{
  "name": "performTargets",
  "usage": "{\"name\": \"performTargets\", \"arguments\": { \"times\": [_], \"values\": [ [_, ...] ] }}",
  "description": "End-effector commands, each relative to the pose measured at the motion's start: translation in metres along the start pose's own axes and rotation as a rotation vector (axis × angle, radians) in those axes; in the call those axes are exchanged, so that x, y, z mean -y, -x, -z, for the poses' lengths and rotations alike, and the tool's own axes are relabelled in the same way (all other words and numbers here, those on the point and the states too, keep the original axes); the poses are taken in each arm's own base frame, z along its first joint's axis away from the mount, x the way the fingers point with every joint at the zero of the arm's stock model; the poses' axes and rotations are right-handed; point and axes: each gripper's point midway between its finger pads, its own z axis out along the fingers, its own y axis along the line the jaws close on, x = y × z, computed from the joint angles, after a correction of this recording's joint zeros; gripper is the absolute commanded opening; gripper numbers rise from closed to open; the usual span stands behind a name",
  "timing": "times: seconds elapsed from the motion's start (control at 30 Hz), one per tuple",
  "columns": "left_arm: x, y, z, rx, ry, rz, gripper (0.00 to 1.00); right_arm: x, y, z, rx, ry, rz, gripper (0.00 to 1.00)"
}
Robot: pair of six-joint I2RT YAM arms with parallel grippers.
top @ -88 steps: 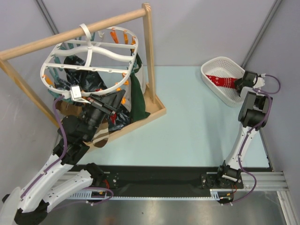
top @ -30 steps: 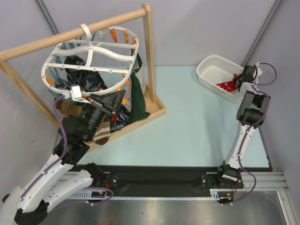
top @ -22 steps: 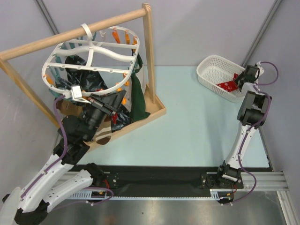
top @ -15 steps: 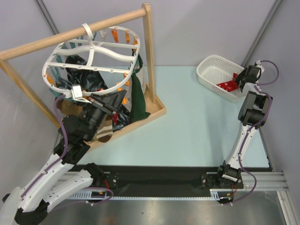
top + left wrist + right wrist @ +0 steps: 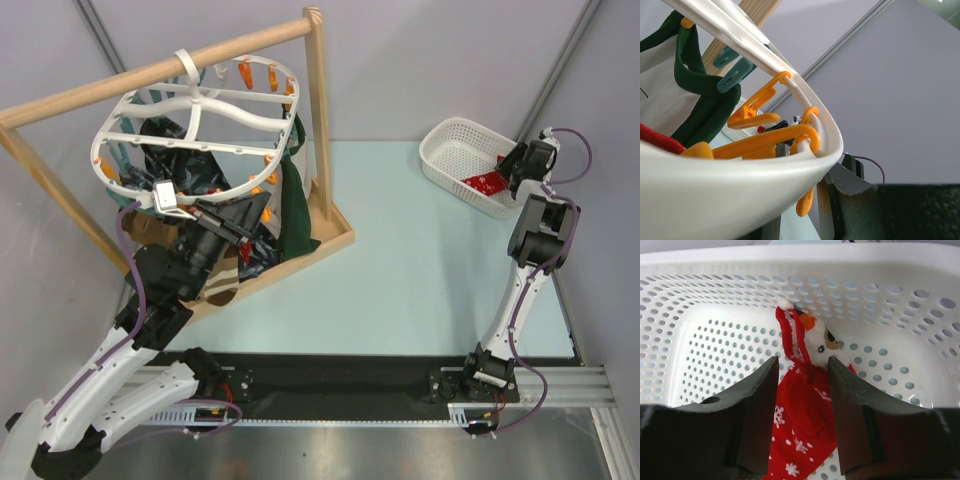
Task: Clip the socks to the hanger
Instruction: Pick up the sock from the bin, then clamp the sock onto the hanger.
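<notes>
The white lattice hanger hangs by its hook from the wooden pole. Dark patterned socks, a dark green one and a brown striped one hang below it. My left gripper is at its near rim. In the left wrist view the fingers flank an orange clip under the rim, which hides any contact. A red white-specked sock lies in the white basket. My right gripper stands open just over it, one jaw on each side.
The wooden rack's upright and its base tray stand right of the hanger. More teal and orange clips line the rim. The basket sits at the table's far right corner, next to the grey wall.
My right gripper is open again over the red sock, which stays lying in the basket. The left arm has not moved.
</notes>
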Motion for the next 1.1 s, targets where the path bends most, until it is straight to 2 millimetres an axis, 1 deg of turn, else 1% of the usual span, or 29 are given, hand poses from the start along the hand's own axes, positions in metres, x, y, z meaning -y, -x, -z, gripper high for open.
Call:
{"name": "performTargets", "arguments": {
  "times": [0.0, 0.1, 0.17, 0.23, 0.27, 0.3, 0.33, 0.37, 0.4, 0.43, 0.47, 0.5, 0.53, 0.57, 0.6, 0.63, 0.67, 0.7, 0.73, 0.77, 0.8, 0.83, 0.87, 0.93, 0.97, 1.0, 1.07],
  "values": [
    [-0.018, -0.033, 0.001, -0.123, 0.045, 0.001, 0.0, 0.003, 0.014, -0.008, 0.036, 0.004, 0.021, 0.5],
    [-0.019, -0.033, 0.0, -0.123, 0.047, -0.001, 0.0, 0.0, 0.017, -0.012, 0.046, 0.021, 0.031, 0.48],
    [-0.019, -0.033, 0.001, -0.124, 0.05, 0.0, 0.0, -0.002, 0.015, -0.015, 0.037, 0.003, 0.044, 0.46],
    [-0.019, -0.034, 0.0, -0.127, 0.052, 0.001, 0.0, -0.003, 0.022, -0.021, 0.052, -0.011, 0.051, 0.4],
    [-0.021, -0.035, 0.0, -0.13, 0.055, 0.0, 0.0, -0.002, 0.019, -0.023, 0.039, -0.015, 0.053, 0.36],
    [-0.021, -0.035, 0.0, -0.13, 0.055, 0.001, 0.0, -0.006, 0.026, -0.025, 0.054, -0.015, 0.064, 0.25],
    [-0.021, -0.035, 0.0, -0.128, 0.057, 0.0, 0.0, -0.007, 0.029, -0.026, 0.06, -0.026, 0.072, 0.17],
    [-0.021, -0.034, 0.0, -0.125, 0.059, 0.0, 0.0, -0.011, 0.026, -0.026, 0.044, -0.03, 0.084, 0.11],
    [-0.022, -0.035, 0.0, -0.129, 0.061, -0.001, 0.0, -0.016, 0.031, -0.024, 0.052, -0.031, 0.099, 0.05],
    [-0.023, -0.036, 0.0, -0.131, 0.066, 0.001, 0.0, -0.024, 0.046, -0.017, 0.076, -0.032, 0.103, 0.0],
    [-0.022, -0.035, 0.001, -0.131, 0.061, 0.002, 0.0, -0.028, 0.049, -0.011, 0.071, -0.036, 0.097, 0.0],
    [-0.022, -0.036, 0.001, -0.135, 0.063, 0.008, 0.0, -0.042, 0.053, -0.004, 0.077, -0.018, 0.095, 0.0],
    [-0.023, -0.037, 0.002, -0.137, 0.063, 0.009, 0.0, -0.049, 0.067, 0.015, 0.09, -0.043, 0.074, 0.0],
    [-0.023, -0.037, 0.002, -0.139, 0.064, 0.009, 0.0, -0.059, 0.07, 0.026, 0.091, -0.032, 0.063, 0.0],
    [-0.023, -0.038, 0.003, -0.139, 0.064, 0.015, 0.0, -0.071, 0.08, 0.041, 0.104, -0.02, 0.055, 0.0],
    [-0.026, -0.04, 0.004, -0.14, 0.069, 0.019, 0.0, -0.094, 0.084, 0.069, 0.105, 0.012, 0.039, 0.0],
    [-0.025, -0.039, 0.005, -0.138, 0.067, 0.021, 0.0, -0.109, 0.089, 0.086, 0.106, 0.037, 0.035, 0.0],
    [-0.026, -0.04, 0.005, -0.139, 0.068, 0.025, 0.0, -0.122, 0.088, 0.102, 0.096, 0.059, 0.029, 0.0],
    [-0.027, -0.041, 0.005, -0.142, 0.071, 0.026, 0.0, -0.148, 0.081, 0.119, 0.068, 0.119, 0.039, 0.0],
    [-0.028, -0.042, 0.006, -0.146, 0.074, 0.025, 0.0, -0.161, 0.088, 0.154, 0.065, 0.138, 0.039, 0.0],
    [-0.029, -0.041, 0.007, -0.139, 0.077, 0.028, 0.0, -0.173, 0.087, 0.171, 0.058, 0.164, 0.054, 0.0],
    [-0.03, -0.041, 0.007, -0.135, 0.078, 0.025, 0.0, -0.199, 0.081, 0.194, 0.043, 0.22, 0.083, 0.0],
    [-0.03, -0.041, 0.007, -0.135, 0.08, 0.023, 0.0, -0.208, 0.081, 0.226, 0.039, 0.242, 0.117, 0.0],
    [-0.032, -0.038, 0.007, -0.124, 0.091, 0.014, 0.0, -0.231, 0.077, 0.265, 0.029, 0.312, 0.157, 0.0],
    [-0.032, -0.037, 0.006, -0.119, 0.092, 0.01, 0.0, -0.247, 0.057, 0.287, -0.027, 0.339, 0.197, 0.0],
    [-0.033, -0.037, 0.006, -0.118, 0.094, 0.009, 0.0, -0.255, 0.067, 0.321, 0.006, 0.367, 0.224, 0.0],
    [-0.03, -0.034, 0.005, -0.109, 0.084, 0.01, 0.0, -0.266, 0.05, 0.361, -0.037, 0.425, 0.261, 0.0]
  ]
}}
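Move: The red sock lies crumpled in the white bin. Its middle is about 4 cm left, 2 cm back and 3 cm below the right hand, and its narrow bunched end reaches just ahead between the half-open tips. The bin's middle is roughly 10 cm left and 2 cm back, nearly level in height. From the left hand at the hanger, the sock is some 38 cm ahead, 56 cm right and 39 cm down. The right fingers pinch shut on the sock's bunched end, after easing about 3 cm forward with a slight dip. Keeping that grip, the hand then lifts fast out of the bin, about 30 cm up and 25 cm left towards the hanger while drawing back some 15 cm, turning about 20 degrees counter-clockwise and tipping the fingers up. ##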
